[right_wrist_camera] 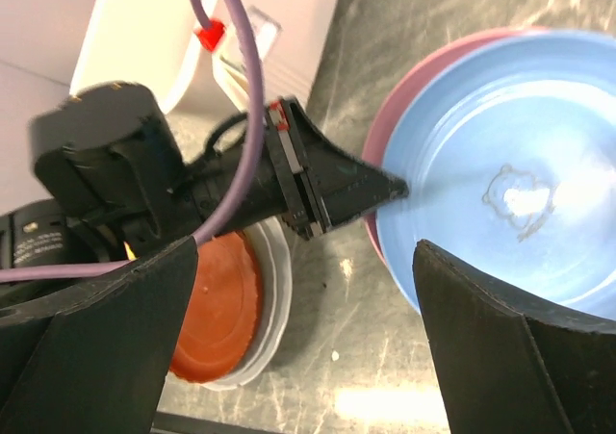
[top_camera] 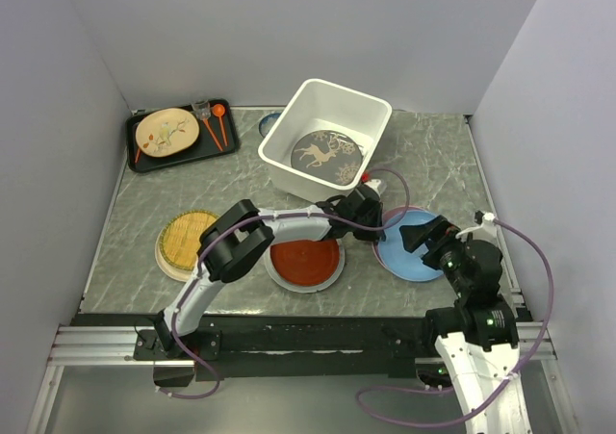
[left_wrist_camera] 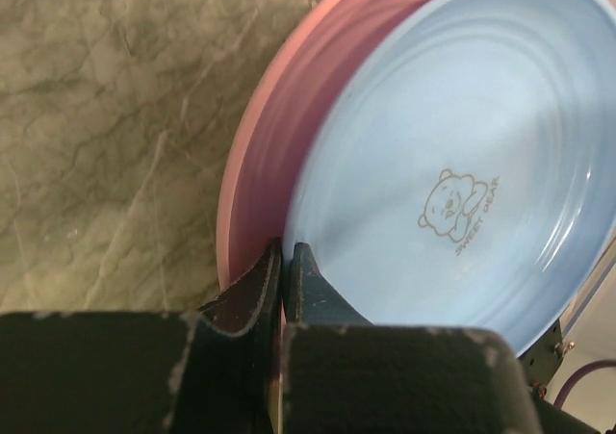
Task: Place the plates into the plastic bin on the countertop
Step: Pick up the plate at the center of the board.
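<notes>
The white plastic bin (top_camera: 358,107) stands at the back centre with the grey reindeer plate (top_camera: 327,157) inside. The light blue plate (top_camera: 412,249) lies on a pink plate (left_wrist_camera: 274,136) at the right front. My left gripper (top_camera: 371,218) is shut on the blue plate's (left_wrist_camera: 452,165) left rim, one finger over it and one between it and the pink plate. My right gripper (top_camera: 435,236) hangs open and empty over the blue plate. A red plate (top_camera: 304,261) lies on a white plate, and a woven yellow plate (top_camera: 188,239) on a cream one.
A black tray (top_camera: 146,161) at the back left holds a cream twig-pattern plate (top_camera: 166,132) and orange utensils. A small dark-blue-rimmed dish (top_camera: 269,122) sits behind the bin's left corner. White walls close in three sides. The left arm spans the red plate.
</notes>
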Motion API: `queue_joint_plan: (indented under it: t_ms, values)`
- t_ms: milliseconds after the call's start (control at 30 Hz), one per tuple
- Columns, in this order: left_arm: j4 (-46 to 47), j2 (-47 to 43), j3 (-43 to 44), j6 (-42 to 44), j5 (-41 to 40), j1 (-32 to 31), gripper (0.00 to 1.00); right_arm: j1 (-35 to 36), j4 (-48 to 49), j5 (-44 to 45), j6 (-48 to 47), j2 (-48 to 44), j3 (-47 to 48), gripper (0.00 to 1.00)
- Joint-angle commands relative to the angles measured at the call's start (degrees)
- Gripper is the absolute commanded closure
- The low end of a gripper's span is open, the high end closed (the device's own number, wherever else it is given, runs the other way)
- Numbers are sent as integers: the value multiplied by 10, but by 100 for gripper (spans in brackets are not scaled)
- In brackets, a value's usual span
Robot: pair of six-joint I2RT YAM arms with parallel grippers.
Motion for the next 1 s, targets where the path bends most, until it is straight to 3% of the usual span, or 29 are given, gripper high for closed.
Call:
queue_joint_plan:
  t_ms: [0, 667, 967]
  values:
    - [-67, -41, -15, 35, -21, -5, 99, 2, -19, 41, -2, -14, 51, 0]
    - [-67, -233, -68, 46, -6, -4, 99, 3, -60, 84, -5, -26, 106, 0]
    - [-130, -356, -110, 67, -77, 10, 99, 3, -32, 64, 10, 0, 94, 0]
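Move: In the left gripper is the blue plate's left rim, its middle about 8 cm to the right and 3 cm back, with the pink plate beneath, roughly 8 cm right and 4 cm back. The white plastic bin lies some 20 cm ahead and 14 cm left; the red plate is about 20 cm left and 7 cm back. From the right hand the bin is about 23 cm ahead, 20 cm left and 12 cm lower. Keeping its pinch on the blue plate's left rim, the left hand first eases left and back a few centimetres while barely rising, then climbs steeply off the pink plate, some 15 cm up and 7 cm left in all, the fingers tipping up by about 10 degrees. The empty right hand stays wide open and rises about 5 cm, drifting a little right and back. ##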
